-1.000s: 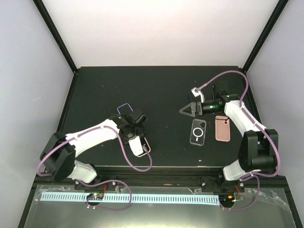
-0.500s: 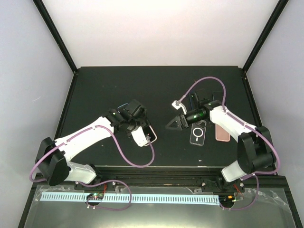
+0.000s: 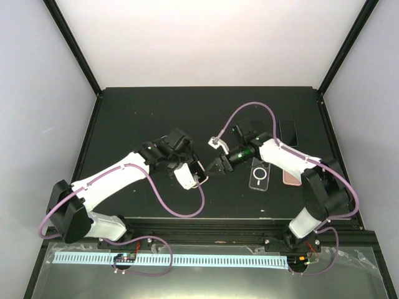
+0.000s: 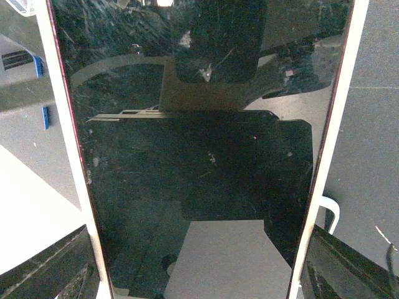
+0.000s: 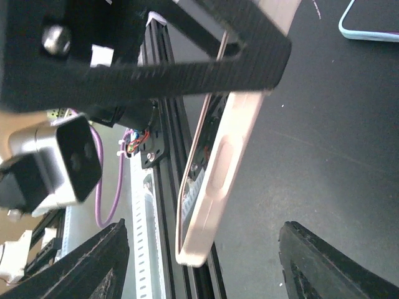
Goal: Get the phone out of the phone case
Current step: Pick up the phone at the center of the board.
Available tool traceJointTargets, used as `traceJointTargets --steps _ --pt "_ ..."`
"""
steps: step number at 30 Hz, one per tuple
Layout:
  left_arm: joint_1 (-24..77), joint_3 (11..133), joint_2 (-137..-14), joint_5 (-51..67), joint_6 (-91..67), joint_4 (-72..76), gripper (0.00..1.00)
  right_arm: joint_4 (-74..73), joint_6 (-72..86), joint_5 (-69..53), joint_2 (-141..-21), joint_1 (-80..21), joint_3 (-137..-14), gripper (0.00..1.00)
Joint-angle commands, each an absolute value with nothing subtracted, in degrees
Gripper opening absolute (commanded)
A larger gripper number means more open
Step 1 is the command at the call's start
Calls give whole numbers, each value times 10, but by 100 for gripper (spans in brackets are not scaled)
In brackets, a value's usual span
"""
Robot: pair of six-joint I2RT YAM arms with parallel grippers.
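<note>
A phone with a dark glass screen [image 4: 199, 143] sits in a pale pink phone case [image 5: 218, 168]. My left gripper [image 3: 187, 169] is shut on the case's long edges and holds it above the table, left of centre. In the left wrist view the screen fills the frame, with the case's edges [image 4: 335, 131] on both sides. My right gripper [image 3: 214, 167] is open and straddles the free end of the cased phone [image 3: 200, 179]. Its fingers [image 5: 93, 261] stand clear of the case on each side. The left gripper's black finger [image 5: 156, 62] crosses the top of the right wrist view.
A clear case with a ring [image 3: 259, 176] lies right of centre. A pink case [image 3: 290, 179] lies beside it, partly under the right arm. A dark phone [image 3: 288, 132] lies at the back right. A blue-rimmed case [image 5: 368, 25] rests on the table. The black front rail [image 3: 206, 227] runs along the near edge.
My right arm swung left from above the loose cases to the held phone, and its jaws narrowed somewhat. My left gripper carried the cased phone up and to the right.
</note>
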State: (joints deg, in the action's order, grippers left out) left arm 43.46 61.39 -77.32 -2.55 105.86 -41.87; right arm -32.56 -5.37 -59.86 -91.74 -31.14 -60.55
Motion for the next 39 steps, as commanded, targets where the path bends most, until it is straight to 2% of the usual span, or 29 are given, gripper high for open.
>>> traceJointTargets --steps 1,6,10,19,22,23,26,29,39 --pt "434 641 -757 -20 1052 -396 43 -311 -43 -584 -945 -328 -649 66" --pt "436 644 -756 -21 1046 -388 43 -306 -30 -591 -964 -340 -674 59" --pt "436 654 -757 -16 1032 -386 42 -297 -20 -599 -967 -345 -677 44" --pt "437 647 -748 -19 1009 -367 43 -303 -13 -598 -951 -345 -674 20" --pt "437 646 -742 -25 998 -357 49 -308 -12 -604 -946 -345 -678 11" --pt "437 643 -739 -28 993 -352 54 -309 -12 -604 -943 -345 -678 9" --pt "436 633 -729 -37 977 -328 77 -313 -12 -605 -935 -340 -682 2" --pt "433 629 -712 -43 945 -306 98 -311 -8 -611 -926 -323 -684 1" --pt "388 641 -666 -3 753 -265 99 -217 68 -654 -873 -232 -683 1"
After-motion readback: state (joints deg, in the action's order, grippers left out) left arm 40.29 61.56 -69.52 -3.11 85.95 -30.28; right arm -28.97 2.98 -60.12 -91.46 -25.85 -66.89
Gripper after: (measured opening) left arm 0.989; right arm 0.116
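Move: The left gripper still holds the pink-cased phone by its sides; its middle is about 2 cm back of that hand and level with it sideways. From the open right gripper, the phone's middle lies some 6 cm to the left, 3 cm ahead and 2 cm higher. On the board about 15 cm below the right hand, the blue-rimmed phone is roughly 18 cm left and 14 cm ahead, the clear case 21 cm right and 4 cm ahead. Slide the open right gripper about 2.5 cm left onto the near right edge of the pink-cased phone and close it to pinch that edge while the left hand holds nearly still. Then open the left fingers, let go and draw that hand up and forward, swinging its fingertips rightward, as the right carries the phone forward, up and somewhat right, about 4 cm each in the first two. ##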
